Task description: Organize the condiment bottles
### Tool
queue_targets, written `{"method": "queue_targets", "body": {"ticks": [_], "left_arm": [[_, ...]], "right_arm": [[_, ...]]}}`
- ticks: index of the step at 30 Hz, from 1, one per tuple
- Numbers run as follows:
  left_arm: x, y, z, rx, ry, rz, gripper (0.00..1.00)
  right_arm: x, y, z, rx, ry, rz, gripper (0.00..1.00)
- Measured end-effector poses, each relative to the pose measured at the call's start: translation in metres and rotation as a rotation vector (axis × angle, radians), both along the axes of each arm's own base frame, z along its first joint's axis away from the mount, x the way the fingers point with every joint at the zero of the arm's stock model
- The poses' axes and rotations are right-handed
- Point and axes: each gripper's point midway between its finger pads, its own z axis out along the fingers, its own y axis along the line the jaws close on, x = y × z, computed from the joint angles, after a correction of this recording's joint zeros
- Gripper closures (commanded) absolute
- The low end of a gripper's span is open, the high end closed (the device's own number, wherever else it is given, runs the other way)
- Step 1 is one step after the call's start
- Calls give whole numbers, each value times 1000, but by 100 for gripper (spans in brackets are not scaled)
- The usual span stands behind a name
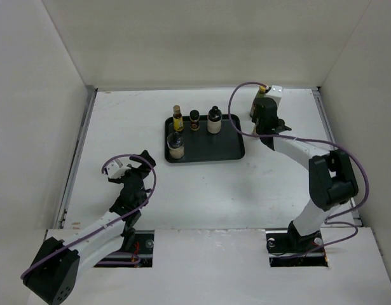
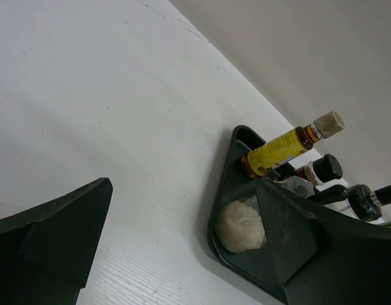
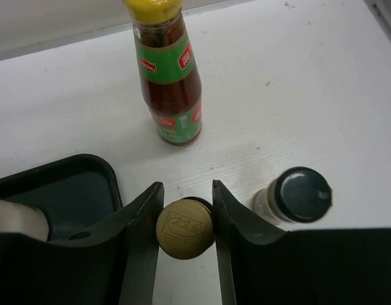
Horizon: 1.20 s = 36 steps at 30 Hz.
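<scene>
My right gripper point(image 3: 187, 190) is shut on a tan-capped bottle point(image 3: 185, 227), its jaws pressing both sides of the cap, just right of the black tray point(image 3: 68, 190). Beyond it stands the tall red bottle point(image 3: 170, 76) with a green neck and yellow cap, and a dark-capped jar point(image 3: 295, 196) stands to the right. On the tray point(image 1: 236, 149) are an amber yellow-labelled bottle point(image 1: 177, 119), a small dark-capped bottle point(image 1: 194, 121), a pale dark-capped jar point(image 1: 213, 121) and a wider shaker point(image 1: 175, 145). My left gripper point(image 1: 128, 165) hovers open and empty, left of the tray.
White walls close in the table on three sides. In the left wrist view the tray's near corner point(image 2: 224, 190) holds the shaker point(image 2: 241, 227), with the amber bottle point(image 2: 278, 147) behind it. The right arm's purple cable point(image 1: 240, 95) loops over the tray's right end.
</scene>
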Motion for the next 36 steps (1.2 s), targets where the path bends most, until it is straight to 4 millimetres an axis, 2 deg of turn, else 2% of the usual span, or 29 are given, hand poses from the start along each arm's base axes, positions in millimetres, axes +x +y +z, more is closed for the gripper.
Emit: {"method": "queue_targets", "body": {"ticks": [2,4,6,9,11,14,17,19,23,26,28,31,33,36], "left_arm": [[0,0,0,0,0,-3,0],[0,1,1,-3,-5,0,0],[0,1,1,-3,-4,0,0],[0,0,-1,3,5,-1,0],[1,0,-1,1,2,0,0],[1,0,-1,2,3,-2,0],[1,0,-2,3,6,-3,0],[1,0,0,0,0,-3,0],[1,0,0,0,-1,-4,0],[0,-1,1,-2,-4,-5,0],[0,0,2,-6,-10,-5,0],[1,-1,3,-7,-12,-5,0],[1,-1,1,-3,-6,-6,0],[1,-1,2,-6,-11,-6,0]], "right_arm": [[-11,1,15,-8,-20,7,70],[-20,15,40,-6,-68,37,70],[-30,41,64,17,-123,97,69],[-45,97,82,53,-172,227,69],[-56,139,79,71,-173,327,69],[-69,196,63,84,-149,466,67],[-80,239,38,79,-105,567,67],[-84,259,22,71,-76,609,67],[-91,279,-4,50,-32,653,67],[-91,284,-4,52,-43,663,66],[-91,285,-3,56,-52,662,56],[-89,286,2,69,-72,654,31],[-89,288,6,75,-91,653,23],[-91,285,10,79,-101,653,17]]}}
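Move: The yellow-labelled bottle is already in the right fingers, beyond the tray's right side. Its free spot in the tray's near-left part is about 28 cm left, 9 cm back and 6 cm below the right hand. The clear jar stands 7 cm left of and 1 cm beyond that spot, the spice jar 11 cm straight beyond it. From the left hand the spot is roughly 29 cm right, 11 cm ahead, 4 cm lower. The bottle, still gripped near its cap, is carried by the right hand quickly in an arc, some 28 cm left and 9 cm back, rising about 8 cm and sinking again into the tray's near-left part beside the clear jar. The hand swings about 40 degrees counter-clockwise on the way; then the fingers open wide to let go and rise about a centimetre. ##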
